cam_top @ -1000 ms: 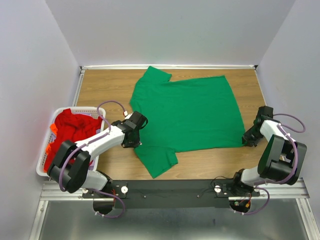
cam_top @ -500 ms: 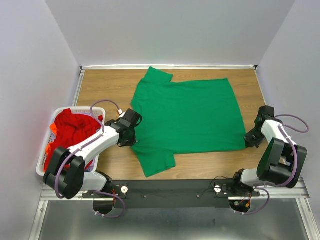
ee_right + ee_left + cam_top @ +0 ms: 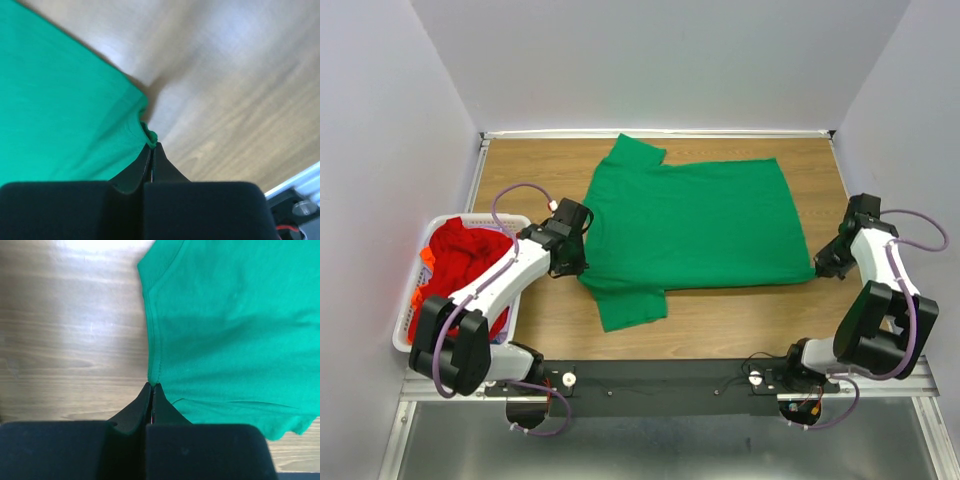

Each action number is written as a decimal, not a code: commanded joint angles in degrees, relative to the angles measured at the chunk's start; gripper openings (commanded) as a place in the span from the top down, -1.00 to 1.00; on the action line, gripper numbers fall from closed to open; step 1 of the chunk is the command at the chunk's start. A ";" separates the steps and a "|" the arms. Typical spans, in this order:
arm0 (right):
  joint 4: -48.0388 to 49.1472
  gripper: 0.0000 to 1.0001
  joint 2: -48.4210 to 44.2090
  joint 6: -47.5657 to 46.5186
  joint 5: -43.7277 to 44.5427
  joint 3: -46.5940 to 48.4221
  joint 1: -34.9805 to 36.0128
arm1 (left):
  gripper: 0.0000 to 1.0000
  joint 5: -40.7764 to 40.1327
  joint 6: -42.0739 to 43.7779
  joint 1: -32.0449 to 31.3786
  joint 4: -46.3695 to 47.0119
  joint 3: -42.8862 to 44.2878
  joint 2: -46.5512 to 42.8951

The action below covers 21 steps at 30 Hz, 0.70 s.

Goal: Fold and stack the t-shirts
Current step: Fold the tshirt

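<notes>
A bright green t-shirt (image 3: 695, 225) lies spread on the wooden table, collar end to the left, one sleeve at the back and one at the front left (image 3: 632, 305). My left gripper (image 3: 578, 268) is shut on the green t-shirt's left edge (image 3: 153, 377) near the front sleeve. My right gripper (image 3: 820, 266) is shut on its front right hem corner (image 3: 149, 135), the cloth bunched at the fingertips. Red t-shirts (image 3: 460, 265) with some orange lie heaped in the basket at the left.
A white slatted basket (image 3: 408, 340) stands at the table's left front edge, beside the left arm. White walls close the table at the left, back and right. A black rail with the arm bases (image 3: 660, 378) runs along the near edge.
Both grippers have moved toward the back and outward with the green t-shirt's edges, lifting its front edge off the table and pulling it farther from the near edge. The right gripper closed on the hem corner.
</notes>
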 commanded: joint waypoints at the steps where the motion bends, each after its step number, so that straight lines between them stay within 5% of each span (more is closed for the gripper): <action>1: 0.29 0.99 2.73 -3.09 -3.17 5.29 -0.50 | 1.00 -0.03 3.34 1.77 -1.44 2.51 1.74; 21: 2.49 0.99 20.48 -7.49 -2.30 22.16 4.77 | 1.00 -3.81 7.04 5.46 2.87 13.68 15.80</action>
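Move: My left hand already pinches the t-shirt's near edge about 5 cm above the table. From it, the far sleeve lies some 38 cm ahead and 11 cm right, the near sleeve about 7 cm back and 12 cm right, and the basket roughly level and 29 cm left. My right hand holds the near hem corner; the far hem corner is about 36 cm ahead and 4 cm left, 5 cm lower. I carry the pinched near edge forward over the t-shirt towards its far side, both grippers staying shut on the cloth and well off the table. My left hand goes about 7 cm, nearly level; my right goes faster, about 9 cm, rising a couple of centimetres and then easing down by one, while turning some 10 degrees counter-clockwise. ##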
